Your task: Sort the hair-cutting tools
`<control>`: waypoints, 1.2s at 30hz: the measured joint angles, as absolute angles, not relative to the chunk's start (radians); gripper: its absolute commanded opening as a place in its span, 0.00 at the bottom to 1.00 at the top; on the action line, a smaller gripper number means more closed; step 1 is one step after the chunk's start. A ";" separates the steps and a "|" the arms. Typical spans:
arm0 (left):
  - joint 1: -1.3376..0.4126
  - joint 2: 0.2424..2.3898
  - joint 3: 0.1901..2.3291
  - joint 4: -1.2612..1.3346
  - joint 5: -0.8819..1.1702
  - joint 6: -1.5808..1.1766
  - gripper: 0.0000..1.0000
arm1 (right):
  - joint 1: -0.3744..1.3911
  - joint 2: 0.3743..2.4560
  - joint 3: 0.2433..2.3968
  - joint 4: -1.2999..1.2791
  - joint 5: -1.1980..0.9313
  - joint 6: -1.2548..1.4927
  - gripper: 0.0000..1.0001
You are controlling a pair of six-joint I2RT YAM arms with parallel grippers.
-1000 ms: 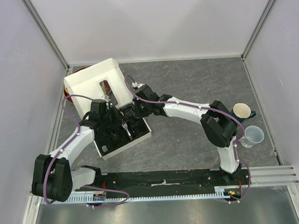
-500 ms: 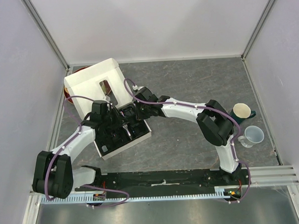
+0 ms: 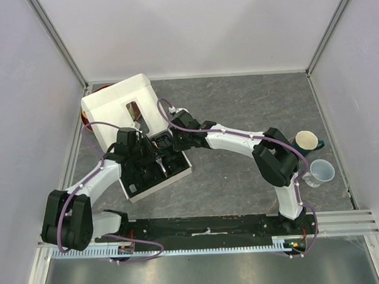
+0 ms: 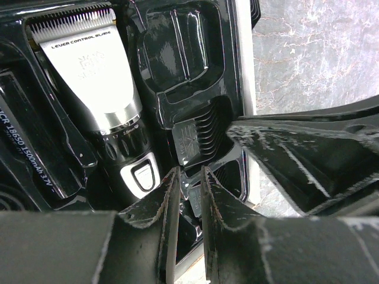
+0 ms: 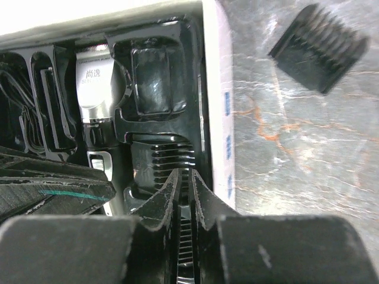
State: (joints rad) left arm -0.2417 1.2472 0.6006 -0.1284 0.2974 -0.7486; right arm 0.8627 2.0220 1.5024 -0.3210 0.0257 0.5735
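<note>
The black tray (image 3: pixel 178 171) in its white box holds the hair-cutting tools. The clipper (image 4: pixel 89 77), silver head up, lies in its slot and also shows in the right wrist view as the clipper (image 5: pixel 95 97). One comb guard (image 4: pixel 198 133) sits in a slot just past my left gripper (image 4: pixel 188 174), whose jaws are narrow, with nothing between them. My right gripper (image 5: pixel 185 176) is shut, empty, above a ribbed comb guard (image 5: pixel 169 160) that sits in the slot by the tray's edge. Another comb guard (image 5: pixel 320 47) lies loose on the table. From above, left gripper (image 3: pixel 154 161) and right gripper (image 3: pixel 166 145) meet over the tray.
The box's white lid (image 3: pixel 122 107) stands open behind the tray, over a reddish-brown object (image 3: pixel 84 115). A cream cup (image 3: pixel 306 140) and a clear cup (image 3: pixel 321 171) stand at the right edge. Walls close in the grey stone-patterned table on three sides.
The right arm's elbow swung slightly left and back while its gripper stayed at the tray. The left arm has hardly moved.
</note>
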 measured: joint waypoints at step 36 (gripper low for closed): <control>-0.242 0.979 0.601 -0.241 0.133 -0.716 1.00 | 0.760 2.180 1.708 -0.466 0.311 0.665 0.98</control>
State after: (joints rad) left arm -0.2417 0.9791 0.6010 -0.2413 0.1326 -0.7158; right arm 0.7605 2.1796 1.7084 -0.4664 0.3107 0.6647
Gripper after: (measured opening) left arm 0.993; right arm 0.979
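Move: Beyond the box's right wall, the loose guard comb lies on the table about 9 cm ahead of the right hand, 5 cm to its right and 5 cm lower. Nearly under the right fingertips, 1 cm to their left, is the comb already in the middle slot; the empty slot is 5 cm ahead and 4 cm left, the clipper 5 cm to the left and level. From the left hand, the loose comb is roughly 8 cm ahead, 8 cm right and 5 cm below. Lifting off the seated comb, the right hand swings forward and right over the box wall, rising about 7 cm, opens wide and turns some 20 degrees clockwise, then sinks below its starting height and doubles back left, its fingers ending spread around and above the loose comb. The left hand backs up and left from the tray, about 5 cm up, tilting slightly upward and opening wide. ##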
